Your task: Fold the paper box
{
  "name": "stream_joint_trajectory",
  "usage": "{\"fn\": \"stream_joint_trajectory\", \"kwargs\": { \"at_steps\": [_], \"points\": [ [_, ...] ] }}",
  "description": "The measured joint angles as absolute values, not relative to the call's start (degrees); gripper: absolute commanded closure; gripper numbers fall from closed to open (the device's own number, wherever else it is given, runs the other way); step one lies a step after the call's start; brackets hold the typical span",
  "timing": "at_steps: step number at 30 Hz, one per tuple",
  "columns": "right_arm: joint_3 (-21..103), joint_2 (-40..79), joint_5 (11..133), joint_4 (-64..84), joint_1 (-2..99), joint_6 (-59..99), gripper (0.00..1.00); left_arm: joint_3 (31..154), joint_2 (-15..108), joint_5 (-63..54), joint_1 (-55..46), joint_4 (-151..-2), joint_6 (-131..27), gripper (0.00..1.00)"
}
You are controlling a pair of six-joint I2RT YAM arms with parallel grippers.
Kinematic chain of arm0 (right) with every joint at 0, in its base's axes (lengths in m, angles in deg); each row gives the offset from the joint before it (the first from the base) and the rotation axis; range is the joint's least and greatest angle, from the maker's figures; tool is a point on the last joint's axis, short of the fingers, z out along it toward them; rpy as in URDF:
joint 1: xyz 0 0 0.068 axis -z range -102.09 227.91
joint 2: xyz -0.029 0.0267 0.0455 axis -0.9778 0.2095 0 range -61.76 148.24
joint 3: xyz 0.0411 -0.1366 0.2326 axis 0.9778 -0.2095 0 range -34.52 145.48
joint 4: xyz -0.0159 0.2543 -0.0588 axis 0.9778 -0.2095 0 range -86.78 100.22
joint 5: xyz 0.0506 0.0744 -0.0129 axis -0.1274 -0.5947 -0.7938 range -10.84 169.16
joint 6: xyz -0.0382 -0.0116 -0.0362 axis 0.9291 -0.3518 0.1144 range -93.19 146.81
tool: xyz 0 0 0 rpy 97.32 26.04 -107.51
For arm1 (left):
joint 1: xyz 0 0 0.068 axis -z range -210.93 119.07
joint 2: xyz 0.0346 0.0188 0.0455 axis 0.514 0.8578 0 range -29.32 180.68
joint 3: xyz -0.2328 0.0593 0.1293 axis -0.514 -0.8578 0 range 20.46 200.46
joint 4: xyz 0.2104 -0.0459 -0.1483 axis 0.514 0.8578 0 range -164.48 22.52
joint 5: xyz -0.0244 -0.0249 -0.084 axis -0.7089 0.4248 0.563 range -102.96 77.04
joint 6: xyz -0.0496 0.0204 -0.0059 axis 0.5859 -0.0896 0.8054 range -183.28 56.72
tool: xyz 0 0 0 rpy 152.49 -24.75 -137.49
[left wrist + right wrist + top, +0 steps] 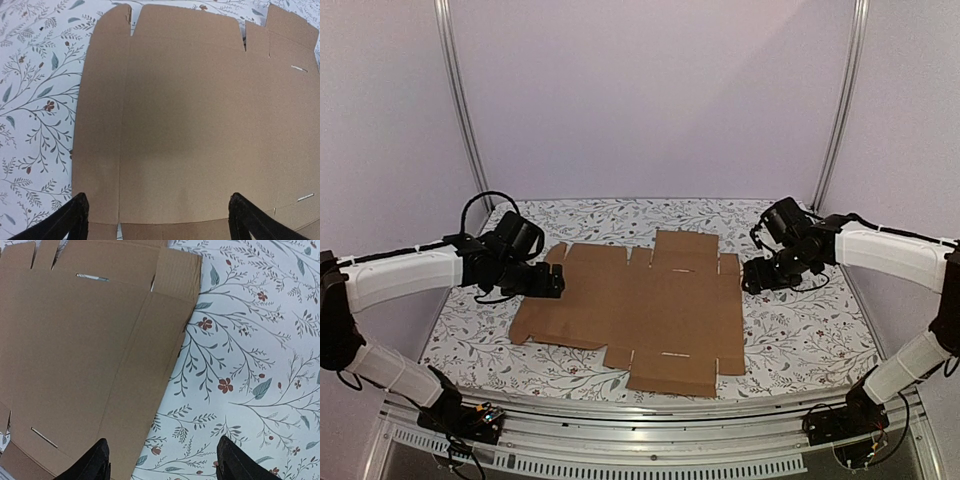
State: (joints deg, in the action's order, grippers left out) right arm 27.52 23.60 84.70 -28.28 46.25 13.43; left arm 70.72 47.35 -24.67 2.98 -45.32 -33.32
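The paper box (650, 310) is a flat brown cardboard sheet with flaps and slits, lying unfolded in the middle of the flowered table. My left gripper (556, 282) hovers at the sheet's left edge, open, with nothing between its fingers. In the left wrist view the cardboard (200, 115) fills most of the frame and both black fingertips (77, 215) stand wide apart over it. My right gripper (752, 277) is at the sheet's right edge, open. In the right wrist view the sheet's edge (100, 355) runs between the black fingertips (235, 462).
A white cloth with a leaf and flower print (800, 330) covers the table. A metal rail (650, 440) runs along the near edge. Two upright poles (465, 100) stand at the back corners before lilac walls.
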Motion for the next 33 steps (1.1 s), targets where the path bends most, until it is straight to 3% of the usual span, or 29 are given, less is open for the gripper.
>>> {"fn": "stream_joint_trajectory", "kwargs": {
  "at_steps": [14, 27, 33],
  "points": [
    [5.6, 18.1, 68.1, -12.9, 47.2, -13.3, 0.27, 68.0, 55.9, -23.2, 2.4, -49.2, -30.5, 0.23],
    [-1.9, 18.3, 62.6, -0.4, 47.2, -25.2, 0.28, 67.7, 61.6, -22.0, 2.4, -51.7, -30.3, 0.40],
    [-3.3, 19.2, 60.7, 5.3, 47.2, -27.9, 0.28, 67.7, 64.0, -21.1, 2.4, -52.5, -30.3, 0.53]
  ]
}}
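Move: The cardboard's right-hand edge, near half, lies about 6 cm back, 3 cm left and 11 cm below the right hand. From there, the near right corner tab is roughly 14 cm back and 4 cm left, and the far tab some 14 cm ahead and 12 cm left. The near crease of the left panel is about 2 cm back, straight below the left hand by 12 cm; the left strip's middle is 3 cm ahead and 5 cm left. Bring the right gripper down and back about 11 cm to the cardboard's right edge, then ease it a couple of centimetres left, rolling it throughout so the fingers, still parted, swing in towards the box and straddle the edge. Meanwhile sink the left gripper 10 cm almost straight down towards the left panel's near crease, steepening it slightly and closing it to about half open. ##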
